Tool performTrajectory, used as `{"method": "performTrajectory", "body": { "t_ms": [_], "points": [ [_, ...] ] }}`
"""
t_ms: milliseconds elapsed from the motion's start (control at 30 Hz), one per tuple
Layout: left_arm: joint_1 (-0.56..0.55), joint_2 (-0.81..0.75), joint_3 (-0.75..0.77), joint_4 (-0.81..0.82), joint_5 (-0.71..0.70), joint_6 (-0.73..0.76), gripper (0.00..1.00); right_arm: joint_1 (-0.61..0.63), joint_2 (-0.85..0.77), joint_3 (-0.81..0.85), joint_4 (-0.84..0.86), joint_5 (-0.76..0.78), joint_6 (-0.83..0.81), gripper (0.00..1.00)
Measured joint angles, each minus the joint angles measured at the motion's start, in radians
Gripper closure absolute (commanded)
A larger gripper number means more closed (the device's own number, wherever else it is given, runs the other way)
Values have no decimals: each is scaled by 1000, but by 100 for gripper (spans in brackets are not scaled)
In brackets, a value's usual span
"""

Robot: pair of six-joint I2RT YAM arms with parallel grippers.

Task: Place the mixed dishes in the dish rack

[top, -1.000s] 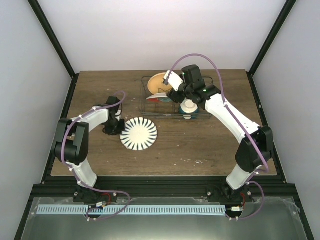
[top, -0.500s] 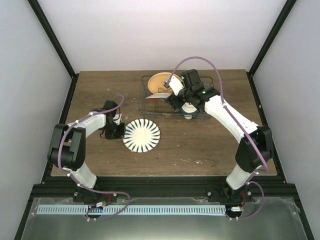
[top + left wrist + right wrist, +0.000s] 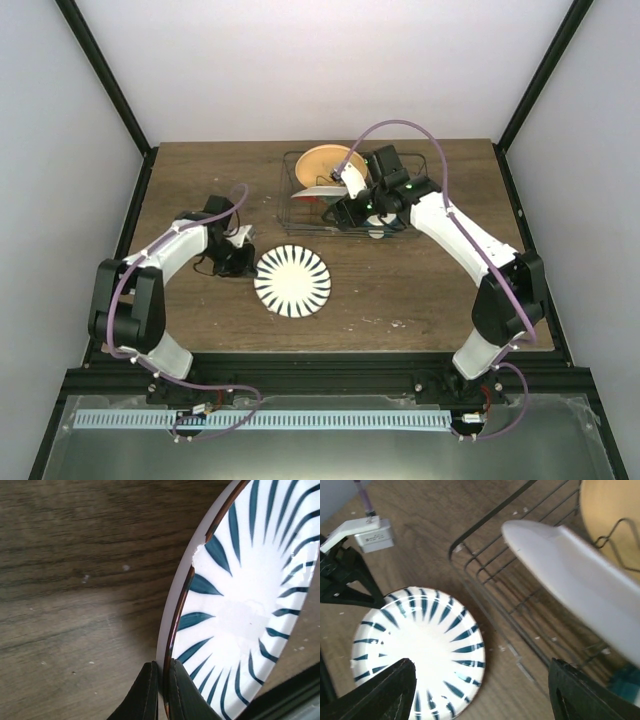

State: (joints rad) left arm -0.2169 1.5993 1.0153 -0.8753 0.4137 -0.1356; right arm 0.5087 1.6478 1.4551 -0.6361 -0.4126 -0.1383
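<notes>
A white plate with dark teal stripes (image 3: pixel 292 281) (image 3: pixel 420 645) is held just above the table in front of the dish rack (image 3: pixel 287 205) (image 3: pixel 485 575). My left gripper (image 3: pixel 245 262) (image 3: pixel 162 667) is shut on the plate's (image 3: pixel 240 595) left rim, which has a small chip. My right gripper (image 3: pixel 350 212) (image 3: pixel 481 666) hangs open above the rack's front left corner, holding nothing. In the rack an orange-yellow plate (image 3: pixel 322 162) (image 3: pixel 610 510) stands at the back left. A second plate (image 3: pixel 318 190) (image 3: pixel 570 575) leans in front of it, showing its white underside.
A small pale dish (image 3: pixel 376 232) peeks out under the right arm at the rack's front. A teal edge (image 3: pixel 625 680) shows low in the right wrist view. Black frame posts and grey walls enclose the table.
My left gripper has shut on the striped plate's rim and moved it right and slightly nearer. The right gripper has swung left and lower over the rack's front.
</notes>
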Motion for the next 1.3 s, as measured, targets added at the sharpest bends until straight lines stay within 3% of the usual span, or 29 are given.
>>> {"method": "performTrajectory", "body": {
  "t_ms": [400, 967, 1100, 1300],
  "points": [
    [0, -99, 25, -24, 140, 25, 100, -49, 19, -159, -61, -284, 55, 26],
    [0, -148, 34, -6, 266, 16, 100, -67, 27, -300, -3, -412, 68, 26],
    [0, -153, 47, 43, 305, -11, 100, -68, 34, -301, 28, -465, 66, 39],
    [-1, -157, 47, 96, 317, -38, 100, -68, 100, -286, 65, -581, 73, 83]
  ]
}}
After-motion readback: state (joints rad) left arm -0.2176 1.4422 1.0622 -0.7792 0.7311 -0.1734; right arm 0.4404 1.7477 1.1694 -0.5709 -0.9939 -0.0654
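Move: The left hand already pinches the striped plate by its left rim. The plate's middle lies about 8 cm to that hand's right, 2 cm back and about level; the dish rack's middle is some 15 cm ahead and 21 cm right. From the empty right hand, the striped plate is about 11 cm back, 9 cm left and 14 cm lower; the red plate stands 5 cm ahead, 3 cm left, and the white bowl 2 cm ahead, 8 cm right, both well below. Keeping its pinch on the striped plate's rim, the left hand lifts it about 9 cm and carries it 5 cm right, rolling so the plate's right side rises. The open right hand comes back and down, roughly 8 cm each, its fingers swinging to point more squarely left; then it steadies and closes by about half around the right-hand rim. ##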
